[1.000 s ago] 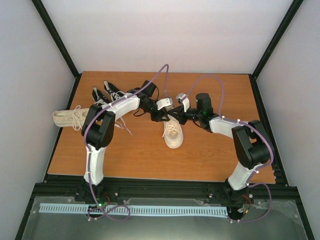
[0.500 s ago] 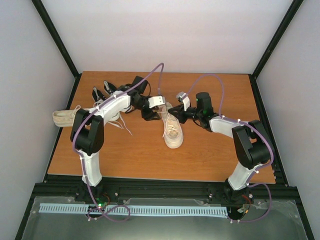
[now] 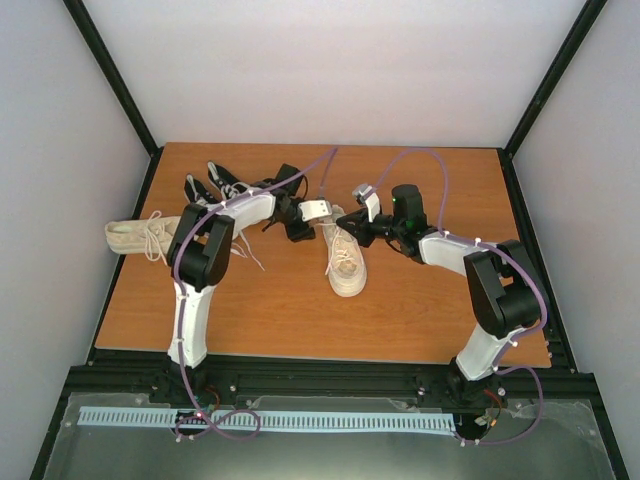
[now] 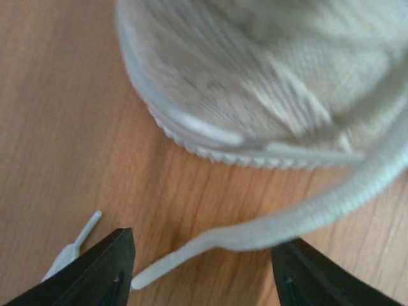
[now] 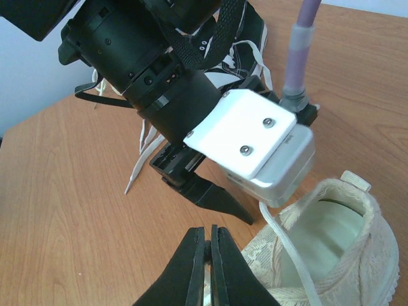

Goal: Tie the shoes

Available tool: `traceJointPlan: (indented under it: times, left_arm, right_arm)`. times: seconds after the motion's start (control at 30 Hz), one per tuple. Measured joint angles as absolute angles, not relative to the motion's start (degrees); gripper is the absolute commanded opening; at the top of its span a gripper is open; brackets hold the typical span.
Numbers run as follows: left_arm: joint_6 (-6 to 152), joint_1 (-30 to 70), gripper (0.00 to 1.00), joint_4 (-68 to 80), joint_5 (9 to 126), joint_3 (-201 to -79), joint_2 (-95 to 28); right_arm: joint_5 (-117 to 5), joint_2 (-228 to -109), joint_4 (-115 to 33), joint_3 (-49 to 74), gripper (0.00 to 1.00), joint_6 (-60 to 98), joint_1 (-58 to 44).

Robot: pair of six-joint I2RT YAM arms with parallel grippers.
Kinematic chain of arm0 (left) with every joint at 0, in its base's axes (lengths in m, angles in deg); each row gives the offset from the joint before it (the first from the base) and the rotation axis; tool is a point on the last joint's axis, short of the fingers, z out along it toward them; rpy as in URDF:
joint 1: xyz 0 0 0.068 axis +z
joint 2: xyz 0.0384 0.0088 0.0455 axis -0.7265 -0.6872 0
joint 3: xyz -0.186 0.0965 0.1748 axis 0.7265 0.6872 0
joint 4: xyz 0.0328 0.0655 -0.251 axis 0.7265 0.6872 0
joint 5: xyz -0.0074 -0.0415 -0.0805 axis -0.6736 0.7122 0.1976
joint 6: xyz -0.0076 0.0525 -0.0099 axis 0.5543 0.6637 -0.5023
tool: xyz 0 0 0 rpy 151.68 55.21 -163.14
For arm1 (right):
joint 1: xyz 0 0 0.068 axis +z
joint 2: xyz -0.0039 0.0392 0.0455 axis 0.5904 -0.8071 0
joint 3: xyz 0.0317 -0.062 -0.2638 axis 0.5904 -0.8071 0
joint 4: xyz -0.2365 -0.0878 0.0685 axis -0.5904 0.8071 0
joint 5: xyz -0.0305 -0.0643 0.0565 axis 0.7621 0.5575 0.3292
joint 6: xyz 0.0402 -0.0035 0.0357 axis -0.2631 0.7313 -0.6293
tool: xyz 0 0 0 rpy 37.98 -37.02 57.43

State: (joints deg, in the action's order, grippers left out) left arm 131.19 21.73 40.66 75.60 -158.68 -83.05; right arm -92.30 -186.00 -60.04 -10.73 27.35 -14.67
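A cream shoe (image 3: 346, 262) lies mid-table, toe toward me. My left gripper (image 3: 298, 230) is open just left of its heel. In the left wrist view the gripper (image 4: 207, 258) straddles a pale lace end (image 4: 242, 234) hanging in the air above the wood. My right gripper (image 3: 348, 232) is over the heel from the right. Its fingers (image 5: 208, 231) are pressed together above the heel rim (image 5: 331, 210); I cannot tell if a lace is between them. A second cream shoe (image 3: 135, 236) lies far left. Two black shoes (image 3: 212, 186) sit behind the left arm.
A second lace tip (image 4: 76, 245) lies on the wood left of the left gripper. Loose white laces (image 5: 143, 153) of the black shoes trail across the table. The left wrist's white camera housing (image 5: 255, 137) hangs close in front of my right fingers.
My left gripper has dropped toward the table and shifted left, beside the cream shoe's heel. The right arm has stayed put.
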Motion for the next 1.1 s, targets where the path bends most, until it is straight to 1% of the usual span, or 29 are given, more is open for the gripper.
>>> traceJointPlan:
  times: [0.03,0.13,0.17,0.2,0.33,0.43,0.6,0.7,0.83,0.97,1.1]
  left_arm:
    - [131.1,21.6,0.49,40.6,75.9,-159.3,-83.2]
    - [130.7,21.2,0.15,40.3,76.2,-160.2,-83.3]
    - [130.3,21.1,0.07,40.2,76.4,-160.3,-83.3]
    - [130.3,21.0,0.02,40.2,76.8,-160.3,-83.3]
    - [130.0,20.7,0.01,40.3,78.7,-159.8,-82.9]
    - [130.0,20.7,0.01,40.6,79.6,-156.1,-79.9]
    - [131.9,19.8,0.01,43.5,80.1,-147.1,-69.3]
    - [133.6,17.1,0.01,46.1,80.2,-143.8,-63.1]
    - [134.4,12.8,0.01,49.5,81.3,-143.3,-59.9]
    - [134.0,8.9,0.03,52.6,82.1,-143.8,-60.0]
    - [132.1,6.5,0.05,54.9,83.7,-147.4,-61.7]
  right_arm:
    - [-92.3,-186.0,-60.0,-10.7,0.03,27.4,-14.7]
    - [-92.3,-186.0,-59.9,-10.7,0.03,27.4,-14.7]
    - [-92.3,-186.0,-59.9,-10.7,0.03,27.4,-14.7]
    - [-92.3,-186.0,-59.9,-10.7,0.03,27.4,-14.7]
    - [-92.1,-186.0,-59.9,-10.7,0.03,27.3,-14.7]
    - [-91.9,-186.0,-59.9,-10.7,0.03,27.1,-14.7]
    - [-91.6,-186.0,-59.9,-10.7,0.03,26.4,-14.7]
    - [-91.3,-186.0,-59.9,-10.7,0.03,25.9,-14.7]
    - [-90.9,-186.0,-59.9,-10.3,0.03,25.5,-14.7]
    - [-90.5,-186.1,-59.9,-9.8,0.03,25.2,-14.7]
    - [-90.4,-186.3,-59.9,-9.7,0.03,24.6,-14.9]
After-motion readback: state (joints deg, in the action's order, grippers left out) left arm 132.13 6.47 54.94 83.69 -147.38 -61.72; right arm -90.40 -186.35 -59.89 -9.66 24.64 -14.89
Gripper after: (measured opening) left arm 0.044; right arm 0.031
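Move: The free end of the beige shoe's lace hangs between the left hand's open fingers, about 1 cm to the right of the point between them and level with it. The beige shoe's middle is some 8 cm back and 8 cm right, at about that height; a black sneaker's lace tip lies roughly 6 cm ahead, 1 cm left, 2 cm below. From the right hand that beige lace end is about 4 cm ahead, 8 cm left and 12 cm down. Nudging a couple of centimetres right towards the beige shoe, the left hand shuts its fingers on the lace end, then draws it back some 17 cm along the shoe's left side from heel to toe, rising about 8 cm and ending some 6 cm farther right. The wrist turns clockwise about 20 degrees. The right hand stays shut, practically in place above the shoe, seemingly keeping its hold on the loop. ##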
